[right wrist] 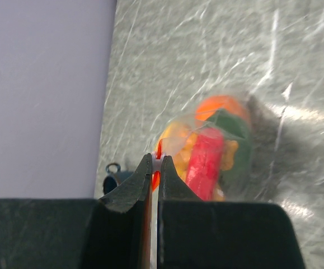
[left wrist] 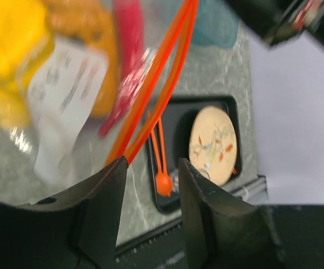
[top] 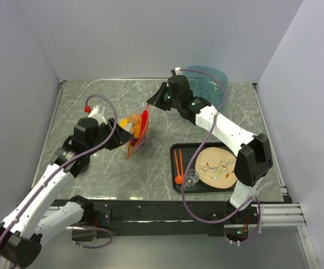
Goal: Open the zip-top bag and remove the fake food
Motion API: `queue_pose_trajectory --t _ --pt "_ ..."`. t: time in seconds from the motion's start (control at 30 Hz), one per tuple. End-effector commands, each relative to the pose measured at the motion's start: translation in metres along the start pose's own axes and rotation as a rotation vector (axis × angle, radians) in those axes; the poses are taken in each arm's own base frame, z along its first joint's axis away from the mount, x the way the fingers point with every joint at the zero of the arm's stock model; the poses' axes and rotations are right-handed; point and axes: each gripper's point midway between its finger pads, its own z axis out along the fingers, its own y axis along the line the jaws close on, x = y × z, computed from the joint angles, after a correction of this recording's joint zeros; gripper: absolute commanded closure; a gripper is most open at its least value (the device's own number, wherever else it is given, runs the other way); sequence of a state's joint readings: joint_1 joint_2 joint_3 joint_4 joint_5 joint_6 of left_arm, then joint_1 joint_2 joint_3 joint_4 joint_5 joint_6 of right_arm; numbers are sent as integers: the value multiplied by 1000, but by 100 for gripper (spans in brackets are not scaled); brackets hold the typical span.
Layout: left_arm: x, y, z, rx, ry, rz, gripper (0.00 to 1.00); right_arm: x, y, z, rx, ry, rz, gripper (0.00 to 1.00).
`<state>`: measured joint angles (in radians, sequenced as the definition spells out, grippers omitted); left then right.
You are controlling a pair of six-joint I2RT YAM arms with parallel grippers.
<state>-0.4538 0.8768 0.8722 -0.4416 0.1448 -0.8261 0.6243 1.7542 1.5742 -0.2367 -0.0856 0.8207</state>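
Note:
The zip-top bag (top: 138, 133) hangs above the table's middle, clear with an orange-red zip strip (left wrist: 163, 73). Fake food (top: 132, 122) fills it: a red piece (right wrist: 203, 159), yellow (left wrist: 8, 45), orange and green pieces. My right gripper (right wrist: 155, 159) is shut on the white slider at the strip's top end and holds the bag up; it sits at the bag's upper corner (top: 149, 106). My left gripper (left wrist: 153, 165) is beside the bag's lower left, open, with nothing between its fingers. The strip's lower end reaches the tip of its left finger (left wrist: 114, 174).
A black tray (top: 175, 150) at the front right holds a tan plate (top: 217, 166), a thin orange spoon (top: 179, 168) and a small clear cup (top: 192, 177). A translucent blue tub (top: 209, 81) stands at the back, behind the right arm.

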Motion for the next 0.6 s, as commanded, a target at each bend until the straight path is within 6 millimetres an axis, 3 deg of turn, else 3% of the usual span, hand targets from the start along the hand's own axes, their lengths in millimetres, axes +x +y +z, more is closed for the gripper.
queue_pose_trajectory --t 0.0,0.07,0.2,0.57 --pt "-36 -11 13 -52 -69 139 52 -21 44 -25 -77 -64 -32 100" --pt "-45 -19 17 -72 -82 178 52 -20 49 -25 -84 -61 -38 100" --pt "-48 -7 33 -196 -66 275 50 -17 51 -24 -80 -55 -51 100" --pt "-51 18 37 -380 -97 366 51 -19 53 -22 -86 -51 -70 100"
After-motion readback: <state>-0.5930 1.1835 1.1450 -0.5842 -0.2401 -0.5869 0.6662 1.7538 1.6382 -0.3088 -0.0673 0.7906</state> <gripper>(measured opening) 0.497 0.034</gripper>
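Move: Ahead of the left hand is the bag's orange zip strip, its middle some 5 cm forward, 5 cm to the right and 4 cm lower. The fake food in the bag sits about 8 cm forward, 1 cm left and 12 cm down; the dark cup is roughly 5 cm back, 21 cm left and 21 cm down. From the right hand, which already holds the strip's far end, the strip's middle is about 10 cm back, 4 cm left and 5 cm below. Swinging forward about 5 cm over the bag, the left hand first rises 2 cm, then sinks some 3 cm towards the zip strip, its wrist rolling about 25 degrees so the fingers point more steeply down. Its fingers stay half open. The right hand keeps its pinch on the strip's far end and eases back, left and up by little more than a centimetre each way. ##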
